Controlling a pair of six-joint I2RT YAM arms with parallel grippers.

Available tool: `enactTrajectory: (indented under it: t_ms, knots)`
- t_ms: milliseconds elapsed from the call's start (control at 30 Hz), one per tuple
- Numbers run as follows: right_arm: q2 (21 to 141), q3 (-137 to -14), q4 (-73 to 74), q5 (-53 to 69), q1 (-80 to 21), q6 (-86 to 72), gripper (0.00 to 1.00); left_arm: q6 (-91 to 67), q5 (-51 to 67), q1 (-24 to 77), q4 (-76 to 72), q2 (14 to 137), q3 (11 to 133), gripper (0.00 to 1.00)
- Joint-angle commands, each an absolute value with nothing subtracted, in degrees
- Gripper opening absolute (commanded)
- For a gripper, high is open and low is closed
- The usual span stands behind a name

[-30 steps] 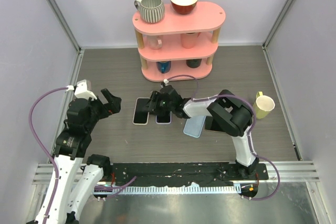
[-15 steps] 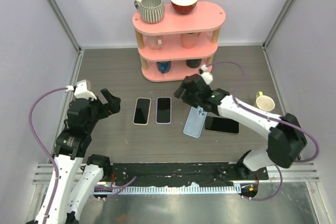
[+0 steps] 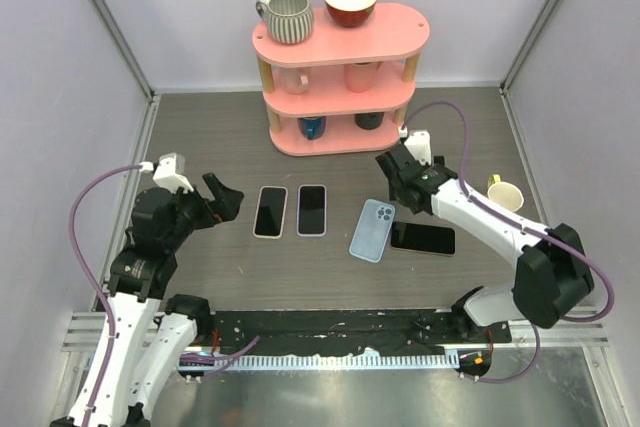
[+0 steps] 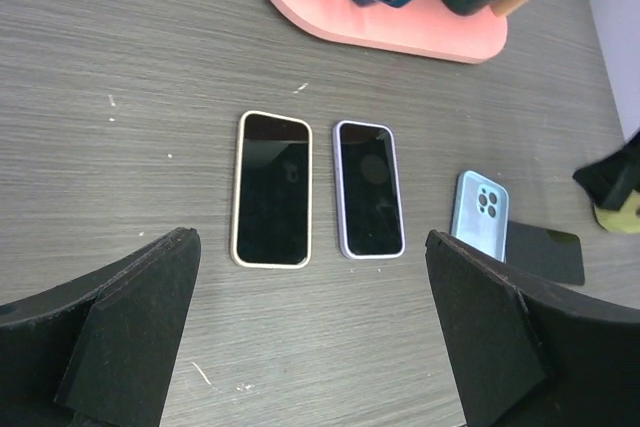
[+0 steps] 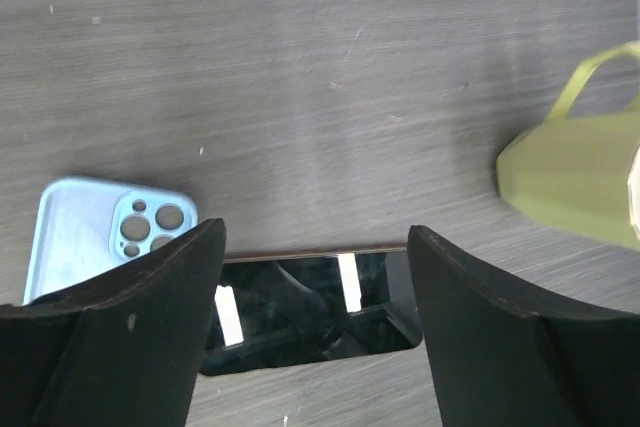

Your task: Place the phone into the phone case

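A light blue phone case [image 3: 370, 230] lies camera holes up at mid table; it also shows in the left wrist view [image 4: 481, 215] and the right wrist view [image 5: 100, 237]. A bare black phone [image 3: 424, 238] lies crosswise just right of it, touching or slightly under its edge. My right gripper [image 3: 400, 183] is open and empty, hovering just behind that phone [image 5: 310, 312], which shows between its fingers [image 5: 130, 347]. My left gripper [image 3: 222, 203] is open and empty at the left, its fingers [image 4: 120, 327] framing the table near two cased phones.
A cream-cased phone [image 3: 270, 211] and a lilac-cased phone [image 3: 312, 209] lie side by side, screens up. A pink three-tier shelf [image 3: 340, 47] with mugs and a bowl stands at the back. A yellow-green mug [image 3: 503, 202] lies at the right, close to my right arm.
My right arm has swung from over the two cased phones to the right, ending above the black phone. The left gripper has shifted slightly to the right. Nothing was picked up.
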State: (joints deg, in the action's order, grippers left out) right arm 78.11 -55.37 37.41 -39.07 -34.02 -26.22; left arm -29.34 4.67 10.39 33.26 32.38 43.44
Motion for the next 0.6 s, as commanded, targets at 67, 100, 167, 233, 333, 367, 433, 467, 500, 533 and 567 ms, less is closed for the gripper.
enactTrajectory:
  t_ms: [67,100,167,233,333,367,433,467,500,533,567]
  knots:
    - [80.86,-65.92,43.05,-38.71,-23.75,-39.64,0.77,-28.83,12.99,11.69,28.3,34.62,43.07,1.0]
    - [80.6,-65.66,42.89,-32.49,-22.08,-41.99,0.76,-28.74,13.53,12.56,28.39,35.59,43.24,0.99]
    - [79.11,-63.99,43.41,-30.85,-21.88,-46.29,0.76,-28.39,15.19,13.44,28.91,39.01,44.47,0.89]
    - [77.18,-61.19,45.08,-30.85,-21.89,-54.99,0.76,-28.65,15.21,15.64,30.58,43.13,46.39,0.79]
    - [70.07,-55.84,48.51,-30.59,-21.88,-68.26,0.76,-31.19,12.93,20.99,30.41,46.92,47.46,0.73]
    - [67.26,-54.94,50.69,-30.5,-21.88,-70.81,0.76,-32.68,10.83,23.35,29.89,49.28,47.55,0.73]
    - [65.4,-53.97,54.47,-30.06,-21.54,-79.69,0.77,-34.01,2.76,32.05,28.13,52.37,48.42,0.73]
    - [65.04,-54.05,58.15,-29.88,-21.45,-82.07,0.78,-34.27,0.46,34.95,27.69,56.39,48.95,0.74]
    - [64.69,-54.23,60.27,-29.88,-21.27,-84.09,0.79,-34.63,-2.95,39.85,26.47,58.43,49.65,0.74]
    - [64.77,-54.92,62.21,-29.88,-20.83,-87.68,0.79,-34.98,-3.51,41.73,25.5,60.45,50.79,0.73]
    - [64.78,-55.19,65.45,-30.06,-20.74,-88.85,0.8,-36.2,-3.43,43.23,24.44,62.82,51.32,0.72]
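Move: The light blue case lies roughly 31 cm to the right of my left hand, 3 cm ahead and 20 cm below. At that same depth, the white-cased phone is 7 cm right and 8 cm ahead, the purple-cased one 17 cm right and 8 cm ahead. For my right hand, the loose black phone is about 7 cm back, straight in line sideways and 10 cm below; the blue case is 12 cm left and 5 cm back, the yellow mug 16 cm right, level with me. I sweep my empty left hand about 12 cm right and 7 cm down towards the blue case, swinging it some 25 degrees clockwise, tipping the fingers down and narrowing them partway. My right hand, open and empty, edges forward and right, then draws back about 8 cm, staying well above the table while it turns some 40 degrees clockwise and rolls its left side up. ##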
